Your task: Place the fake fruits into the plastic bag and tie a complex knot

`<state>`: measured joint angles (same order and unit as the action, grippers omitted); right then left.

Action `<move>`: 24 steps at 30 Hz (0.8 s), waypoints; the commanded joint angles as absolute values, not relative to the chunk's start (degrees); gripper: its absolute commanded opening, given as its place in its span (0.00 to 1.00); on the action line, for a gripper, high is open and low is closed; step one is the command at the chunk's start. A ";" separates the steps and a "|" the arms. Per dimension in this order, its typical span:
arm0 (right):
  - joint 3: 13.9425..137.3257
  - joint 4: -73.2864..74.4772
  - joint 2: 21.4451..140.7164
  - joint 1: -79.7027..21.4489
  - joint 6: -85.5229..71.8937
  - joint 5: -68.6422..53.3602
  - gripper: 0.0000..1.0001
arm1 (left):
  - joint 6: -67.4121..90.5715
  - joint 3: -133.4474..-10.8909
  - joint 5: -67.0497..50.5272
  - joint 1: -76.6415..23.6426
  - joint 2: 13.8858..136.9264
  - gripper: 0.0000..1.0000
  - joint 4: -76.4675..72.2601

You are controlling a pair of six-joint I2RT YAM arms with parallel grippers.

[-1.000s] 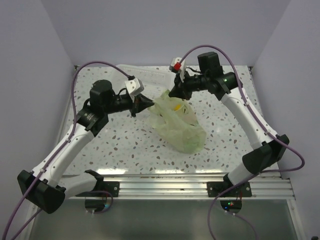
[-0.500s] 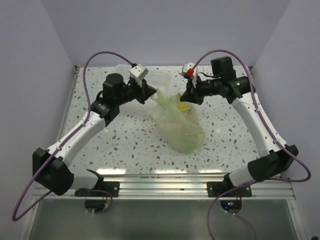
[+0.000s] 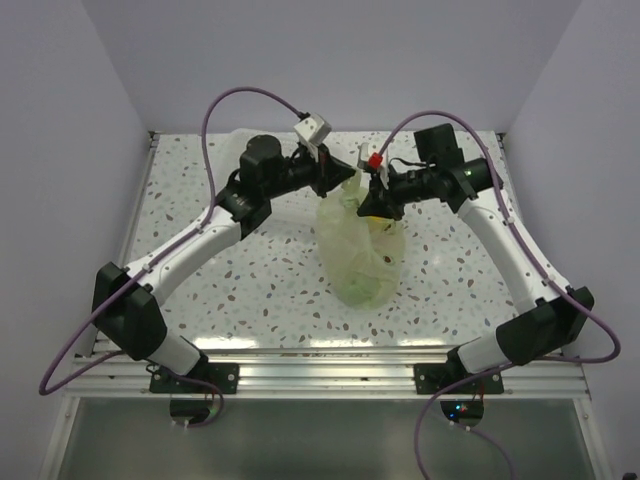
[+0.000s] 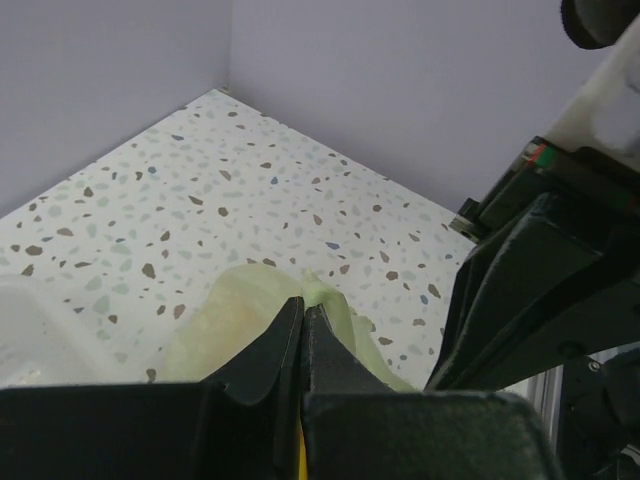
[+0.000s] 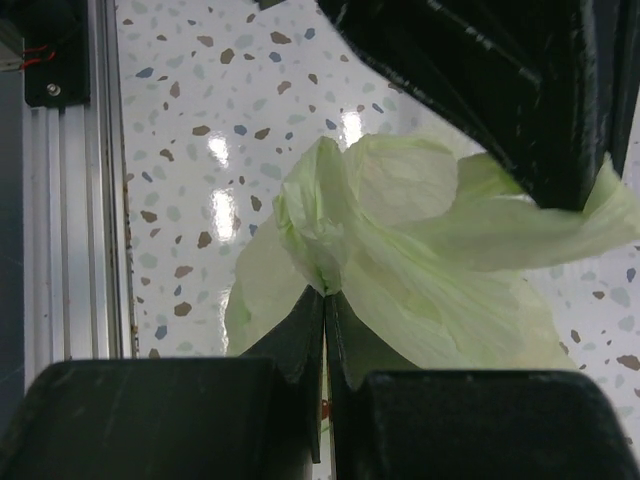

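The pale green plastic bag stands bulging on the speckled table, its top drawn up into a bunch. My left gripper is shut on one handle end of the plastic bag, the film sticking out past its tips. My right gripper is shut on the other handle, whose crumpled film fans out from its tips. The two grippers nearly touch above the bag; the left gripper's dark body fills the right wrist view's top. The fake fruits are inside the bag, a yellow one partly showing. No finished knot shows.
A clear-white plastic basket sits at the back left, behind the left arm, and shows as a pale blur in the left wrist view. Lilac walls close three sides. An aluminium rail runs along the near edge.
The left gripper has moved inward and toward the back, meeting the right one over the bag. The bag's top has been pulled together and the bag now stands narrower and more upright.
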<state>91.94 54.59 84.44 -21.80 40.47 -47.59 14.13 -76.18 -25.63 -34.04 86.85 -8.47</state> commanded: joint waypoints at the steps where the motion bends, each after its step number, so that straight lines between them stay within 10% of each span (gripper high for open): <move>1: 90.18 49.94 81.57 -21.97 38.95 -46.95 0.00 | 17.93 -75.34 -28.82 -35.51 86.57 0.00 -14.15; 13: 83.50 41.93 76.56 -20.48 29.98 -41.14 0.10 | 22.94 -70.75 -37.78 -37.53 86.84 0.00 -19.59; 21: 82.35 38.33 76.55 -20.13 22.95 -33.67 0.64 | 23.64 -71.19 -40.52 -37.62 87.01 0.00 -20.48; 24: 82.09 37.36 76.29 -19.51 22.50 -35.68 0.62 | 23.55 -71.19 -41.22 -37.62 87.27 0.00 -19.69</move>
<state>82.04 41.25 77.36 -20.27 25.30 -36.71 23.00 -71.29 -38.96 -37.32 87.13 -17.32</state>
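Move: The left hand, shut on one bag handle, has the other twisted handle in the right fingers about 7 cm back towards the base, 3 cm to its right and 5 cm lower; the white basket lies some 13 cm ahead, 18 cm to its left and 28 cm below. From the right hand, the left-held handle end is about 7 cm ahead, 3 cm left and 5 cm up. The fruit-filled bag body sits 9 cm back, straight in line and 15 cm below, the yellow fruit 2 cm ahead, 4 cm right and 12 cm down. Keeping its pinch on its bag handle, the left hand draws it back about 6 cm and some 4 cm to the right, in beside the right fingertips, easing to a stop while the wrist turns roughly 15 degrees clockwise. The right hand lets go of its own twisted handle, its fingers spreading well open while it shifts only 2 to 3 cm to the right and forward at nearly the same height, also turning about 15 degrees clockwise, so that the left-held end comes between or close beside its open fingers. ##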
